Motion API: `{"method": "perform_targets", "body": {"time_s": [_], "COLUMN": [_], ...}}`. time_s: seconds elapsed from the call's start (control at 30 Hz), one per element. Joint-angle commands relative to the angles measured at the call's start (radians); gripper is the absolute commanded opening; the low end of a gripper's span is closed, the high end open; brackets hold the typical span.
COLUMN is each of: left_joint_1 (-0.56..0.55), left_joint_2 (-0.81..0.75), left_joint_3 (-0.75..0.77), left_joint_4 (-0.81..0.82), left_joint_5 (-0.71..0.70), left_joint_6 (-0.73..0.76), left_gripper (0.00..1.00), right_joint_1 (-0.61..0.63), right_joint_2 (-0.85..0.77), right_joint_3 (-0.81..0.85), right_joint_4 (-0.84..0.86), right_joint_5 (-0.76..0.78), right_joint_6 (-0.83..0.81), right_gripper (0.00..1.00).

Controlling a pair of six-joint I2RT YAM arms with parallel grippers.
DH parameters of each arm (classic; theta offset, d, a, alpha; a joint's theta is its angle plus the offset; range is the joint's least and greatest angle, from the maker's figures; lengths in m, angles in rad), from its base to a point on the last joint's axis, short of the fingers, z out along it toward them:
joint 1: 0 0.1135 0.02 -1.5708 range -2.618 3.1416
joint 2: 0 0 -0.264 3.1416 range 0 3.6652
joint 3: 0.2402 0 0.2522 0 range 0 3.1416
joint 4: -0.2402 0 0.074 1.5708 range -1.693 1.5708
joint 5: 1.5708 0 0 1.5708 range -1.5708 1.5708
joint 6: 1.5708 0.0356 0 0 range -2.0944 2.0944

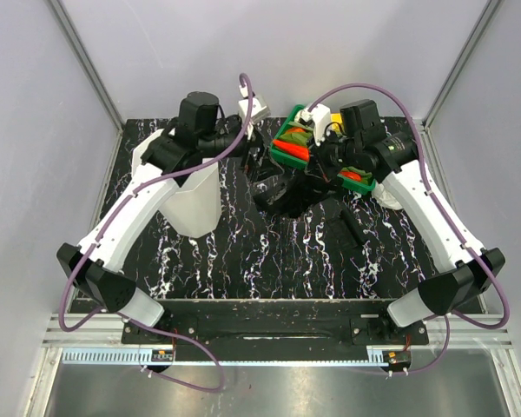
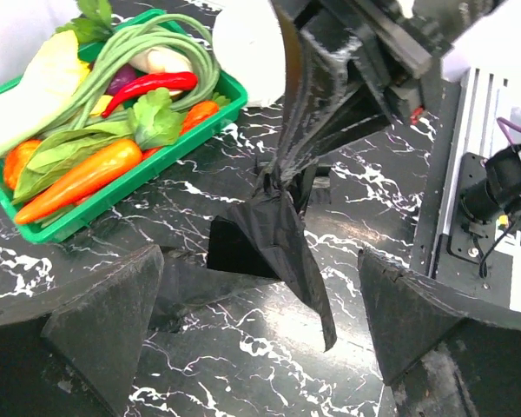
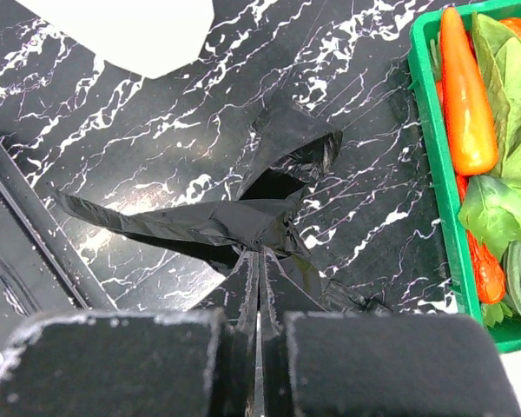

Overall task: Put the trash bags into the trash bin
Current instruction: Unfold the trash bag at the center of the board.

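Observation:
A crinkled black trash bag (image 3: 234,217) hangs bunched above the marble table, and my right gripper (image 3: 259,254) is shut on its gathered middle. The top view shows this bag (image 1: 278,189) between the two grippers. My left gripper (image 2: 260,291) stands wide open, its fingers (image 2: 104,321) well apart on either side of the bag's (image 2: 282,234) hanging tip and not touching it. The translucent white trash bin (image 1: 195,201) stands upright at the left, under the left arm. A second small black bundle (image 1: 351,226) lies on the table at the right.
A green tray (image 2: 65,221) of toy vegetables sits at the back, just behind the right gripper (image 1: 311,172); its rim (image 3: 427,165) lies behind the bag. The bin's white edge (image 3: 130,30) shows up-left. Grey walls enclose the table.

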Motion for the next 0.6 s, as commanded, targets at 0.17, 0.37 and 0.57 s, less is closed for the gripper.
{"method": "perform_targets", "body": {"time_s": [0.17, 0.37, 0.57], "left_joint_1": [-0.1, -0.118, -0.13], "left_joint_2": [0.043, 0.097, 0.135], "left_joint_3": [-0.042, -0.037, -0.052], "left_joint_4": [-0.039, -0.059, -0.05], "left_joint_5": [0.025, -0.021, -0.01], "left_joint_6": [0.088, 0.101, 0.096], "left_gripper": [0.99, 0.99, 0.94], "right_joint_1": [-0.016, -0.016, -0.019], "right_joint_2": [-0.02, -0.044, -0.063], "right_joint_3": [0.024, 0.012, -0.002], "right_joint_4": [0.005, 0.012, 0.018], "right_joint_5": [-0.037, -0.037, -0.031], "right_joint_6": [0.016, 0.007, 0.007], "right_gripper": [0.0, 0.0, 0.0]}}
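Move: The loose flap of the black trash bag hangs from the right fingertips; its middle is about 5 cm to the left hand's right, 4 cm back and some 11 cm below it. From the right hand the flap lies about 5 cm back, 3 cm left and 5 cm below. The vegetable tray is roughly 11 cm ahead of the left hand, 13 cm right and 32 cm down; the white bin stands level ahead, 23 cm left and 20 cm below. The bag's loose flap is approached by the wide-open left hand, which sinks about 8 cm while easing right and a little back, first slanting, then almost straight down, to bring its fingers either side of the flap. Its fingertips dip and swing slightly clockwise, some 15 degrees in all, and stay open. The right hand holds still, keeping its pinch on the bag. ##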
